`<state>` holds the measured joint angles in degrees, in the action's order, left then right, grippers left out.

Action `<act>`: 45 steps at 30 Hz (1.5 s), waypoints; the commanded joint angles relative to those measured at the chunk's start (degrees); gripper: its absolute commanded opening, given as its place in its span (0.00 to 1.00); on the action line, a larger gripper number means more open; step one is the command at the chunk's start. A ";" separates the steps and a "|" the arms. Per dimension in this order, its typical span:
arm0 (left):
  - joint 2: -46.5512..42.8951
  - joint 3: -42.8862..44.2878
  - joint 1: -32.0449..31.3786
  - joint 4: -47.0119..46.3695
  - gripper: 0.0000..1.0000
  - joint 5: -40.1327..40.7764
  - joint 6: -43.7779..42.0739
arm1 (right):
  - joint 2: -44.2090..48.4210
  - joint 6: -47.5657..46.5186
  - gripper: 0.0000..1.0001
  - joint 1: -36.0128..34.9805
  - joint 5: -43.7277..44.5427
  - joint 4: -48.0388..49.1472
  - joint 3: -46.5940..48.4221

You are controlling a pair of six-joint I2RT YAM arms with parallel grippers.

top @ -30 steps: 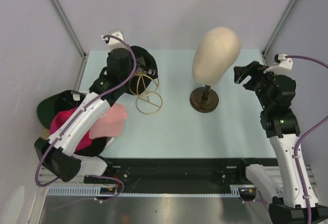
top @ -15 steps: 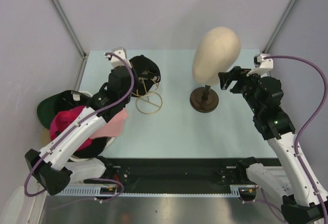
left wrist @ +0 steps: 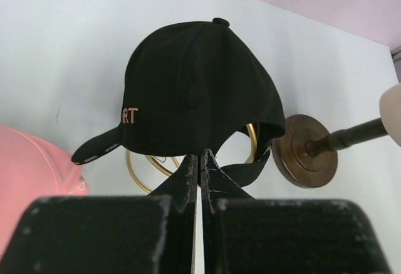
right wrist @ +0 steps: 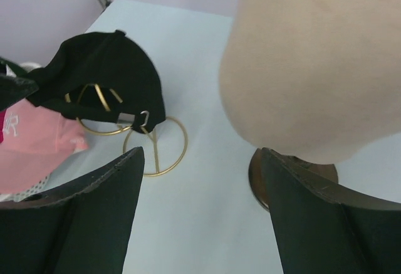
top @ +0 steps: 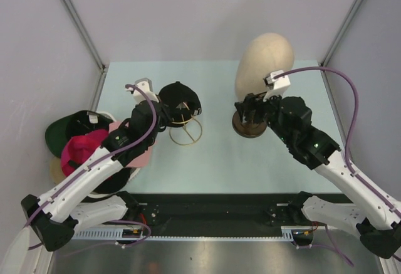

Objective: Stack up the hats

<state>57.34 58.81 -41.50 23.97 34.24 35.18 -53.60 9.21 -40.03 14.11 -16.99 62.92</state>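
Note:
My left gripper [left wrist: 200, 156] is shut on the rear edge of a black hat [left wrist: 194, 86] with gold lettering, which hangs over the top ring of a gold wire stand [left wrist: 149, 164]. From above, the left gripper [top: 163, 109] sits at the left side of the black hat [top: 180, 98]. Other hats lie piled at the left edge: dark green [top: 61, 133], magenta [top: 83, 148] and light pink [top: 139, 153]. My right gripper [right wrist: 200, 152] is open and empty, high beside the mannequin's head. In the top view the right gripper [top: 246, 110] is over the mannequin's base.
A beige mannequin head [top: 266, 64] stands on a round brown base [top: 250, 125] at the back right. The gold wire stand [top: 186, 131] rests between the two arms. Grey walls and metal posts close in the table [top: 213, 155].
The left gripper has drawn the black hat nearer and to the right, over the wire stand. The right arm has swung left from the table's right edge to the mannequin's head.

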 commanded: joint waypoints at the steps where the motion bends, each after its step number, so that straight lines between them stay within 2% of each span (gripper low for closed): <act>1: -1.36 -0.88 -1.39 -1.64 0.00 -1.72 2.52 | -1.94 -3.15 0.80 -6.01 3.82 2.23 3.27; 5: -2.23 -3.08 -2.27 -0.76 0.00 -1.90 3.84 | -4.31 -3.06 0.80 -9.53 4.17 3.11 3.62; 9: -3.81 -5.89 -3.06 0.03 0.00 -2.16 4.81 | -8.34 -3.06 0.80 -11.20 0.76 3.55 4.58; 22: -6.11 -17.23 -6.05 -4.88 0.00 -8.75 9.47 | -14.42 0.54 0.80 -12.09 -2.68 4.60 2.83; 32: -2.33 -20.22 -7.46 -10.07 0.00 -9.81 11.40 | -18.72 0.37 0.80 -12.18 -5.84 5.83 1.86; 38: 0.57 -21.53 -7.46 -11.57 0.00 -10.25 13.07 | -23.82 -0.07 0.80 -12.00 -7.51 8.03 1.95; 45: 1.19 -21.98 -7.46 -12.19 0.00 -7.09 13.69 | -31.90 0.37 0.81 -10.60 -11.20 9.79 4.67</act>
<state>58.08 37.36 -48.27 12.14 26.76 47.59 -82.08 9.41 -51.55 5.65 -10.59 64.64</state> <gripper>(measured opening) 0.010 0.808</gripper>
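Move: The left fingers already pinch the near-left rim of the black cap, whose middle lies some 7 cm ahead, 4 cm right and slightly below. Its place, the gold wire stand, is about 8 cm ahead, 6 cm right and 14 cm below; the pink cap lies 3 cm ahead, 13 cm left and 20 cm below. The open right hand has the black cap about 6 cm ahead, 19 cm left and 10 cm below, with the mannequin head 12 cm ahead and 6 cm right. The left hand keeps its pinch on the rim of the black cap and draws it down about 13 cm beside the gold wire stand, easing back and to the right by 4 to 5 cm each while its fingers tip further down. The empty right hand sweeps some 15 cm left, away from the mannequin head, and sinks about as far, its drop steepening late; wide open, it swings roughly 20 degrees counter-clockwise and tips down as it comes close to the free right side of the cap, with no grip on it yet. ##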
